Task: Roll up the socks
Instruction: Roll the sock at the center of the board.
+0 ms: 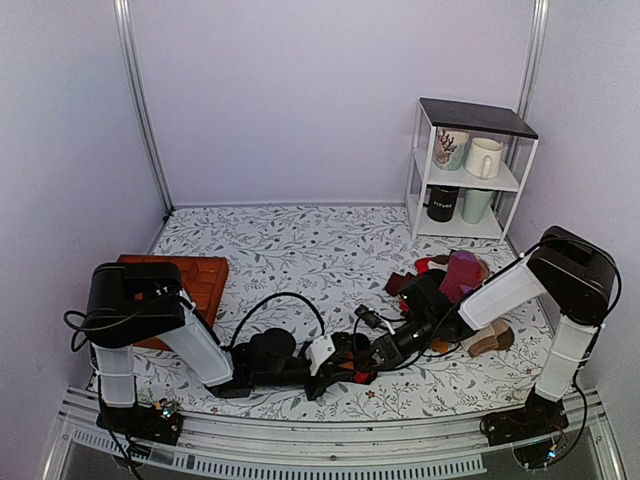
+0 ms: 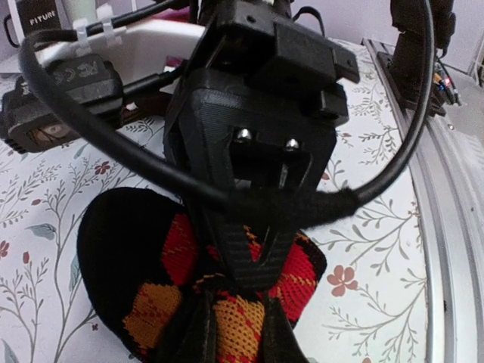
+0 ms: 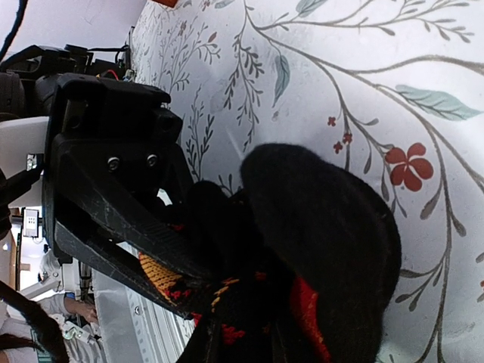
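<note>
The socks form a bunched black knit roll with red and orange diamonds, lying on the floral tablecloth near the front edge. My left gripper is shut on an orange diamond of the socks, with fabric pinched between its fingers. From the opposite side my right gripper meets it, its fingers pressed together on the same roll. In the right wrist view the black end of the socks bulges ahead of my right gripper, and the left gripper clamps orange knit.
A heap of other socks in maroon, purple and black lies at the right, with a brown piece nearer. An orange-brown tray sits at the left. A white shelf with mugs stands back right. Black cables loop over the arms.
</note>
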Controlling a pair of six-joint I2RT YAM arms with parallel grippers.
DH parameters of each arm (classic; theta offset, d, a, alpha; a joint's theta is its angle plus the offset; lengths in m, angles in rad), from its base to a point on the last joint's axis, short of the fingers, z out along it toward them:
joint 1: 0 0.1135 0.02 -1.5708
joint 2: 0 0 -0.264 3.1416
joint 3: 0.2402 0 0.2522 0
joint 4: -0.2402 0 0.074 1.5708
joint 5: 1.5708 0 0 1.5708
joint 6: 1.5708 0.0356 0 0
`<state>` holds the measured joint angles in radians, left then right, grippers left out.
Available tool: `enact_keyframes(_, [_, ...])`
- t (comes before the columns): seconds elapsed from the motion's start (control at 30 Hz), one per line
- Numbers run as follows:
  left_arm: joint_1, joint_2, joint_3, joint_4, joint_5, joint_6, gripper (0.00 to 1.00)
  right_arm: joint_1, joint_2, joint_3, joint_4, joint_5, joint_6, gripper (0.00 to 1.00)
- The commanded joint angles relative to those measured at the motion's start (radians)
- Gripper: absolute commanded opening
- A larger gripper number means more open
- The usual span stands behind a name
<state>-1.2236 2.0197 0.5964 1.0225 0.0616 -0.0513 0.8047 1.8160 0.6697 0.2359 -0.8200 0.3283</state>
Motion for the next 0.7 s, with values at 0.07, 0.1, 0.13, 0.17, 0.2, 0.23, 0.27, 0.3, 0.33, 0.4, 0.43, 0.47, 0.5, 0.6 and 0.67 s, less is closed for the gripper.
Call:
enact_keyframes(0.07, [-0.040,0.115,-0.002,-0.428,0.213,-0.087,0.00,0.033,0.103,0.025,-0.190,0.122,-0.049,0.12])
enact_keyframes(0.1, [-0.043,0.117,0.002,-0.439,0.218,-0.092,0.00,0.033,0.110,0.034,-0.197,0.116,-0.059,0.12])
enact_keyframes(0.13, [-0.046,0.113,-0.008,-0.422,0.226,-0.094,0.00,0.033,0.115,0.039,-0.202,0.114,-0.066,0.12])
enact_keyframes(0.17, [-0.046,0.102,-0.028,-0.389,0.229,-0.094,0.12,0.034,0.120,0.041,-0.203,0.116,-0.069,0.12])
enact_keyframes(0.2, [-0.049,0.086,-0.053,-0.349,0.214,-0.097,0.32,0.034,0.122,0.041,-0.203,0.118,-0.074,0.11])
enact_keyframes(0.23, [-0.049,0.064,-0.080,-0.313,0.198,-0.098,0.52,0.033,0.123,0.039,-0.203,0.120,-0.076,0.11])
enact_keyframes(0.27, [-0.048,0.038,-0.108,-0.278,0.185,-0.090,0.66,0.034,0.123,0.036,-0.202,0.125,-0.077,0.11])
enact_keyframes(0.3, [-0.050,0.006,-0.133,-0.241,0.162,-0.082,0.71,0.034,0.122,0.035,-0.201,0.129,-0.076,0.11])
enact_keyframes(0.33, [-0.051,-0.031,-0.163,-0.203,0.139,-0.075,0.72,0.034,0.119,0.033,-0.202,0.132,-0.075,0.11])
enact_keyframes(0.4, [-0.052,-0.136,-0.220,-0.130,0.077,-0.055,0.72,0.034,0.109,0.028,-0.202,0.137,-0.074,0.11])
enact_keyframes(0.43, [-0.051,-0.192,-0.249,-0.105,0.051,-0.042,0.72,0.033,0.106,0.026,-0.202,0.140,-0.073,0.11])
enact_keyframes(0.47, [-0.051,-0.235,-0.261,-0.097,0.027,-0.027,0.87,0.034,0.102,0.027,-0.203,0.142,-0.072,0.11])
enact_keyframes(0.5, [-0.051,-0.275,-0.267,-0.100,0.009,-0.010,0.98,0.033,0.101,0.027,-0.204,0.142,-0.071,0.11])
enact_keyframes(0.6, [-0.051,-0.357,-0.264,-0.134,-0.009,0.032,1.00,0.034,0.101,0.031,-0.205,0.144,-0.071,0.11])
enact_keyframes(0.67, [-0.050,-0.387,-0.263,-0.133,-0.019,0.033,0.99,0.032,0.102,0.031,-0.203,0.147,-0.068,0.11])
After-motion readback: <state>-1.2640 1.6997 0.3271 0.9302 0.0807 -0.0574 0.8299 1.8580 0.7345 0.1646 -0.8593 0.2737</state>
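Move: The argyle sock, partly rolled, is pinched by both hands: its middle lies roughly 2 cm to the right of the left hand point and 2 cm ahead, and about 2 cm to the left of the right hand point and 1 cm ahead, a little lower than both. The sock pile stands some 21 cm to the right of the right hand and 18 cm farther out. The orange tray is about 35 cm to the left of the left hand, 19 cm ahead. The sock's near-left end is let go by the left fingers, which open from almost shut to fully wide as that hand pulls clear, about 6 cm to the left, some 4 cm back and 2 cm up. The right fingers keep their pinch on the roll, easing about 1 cm left and back. ##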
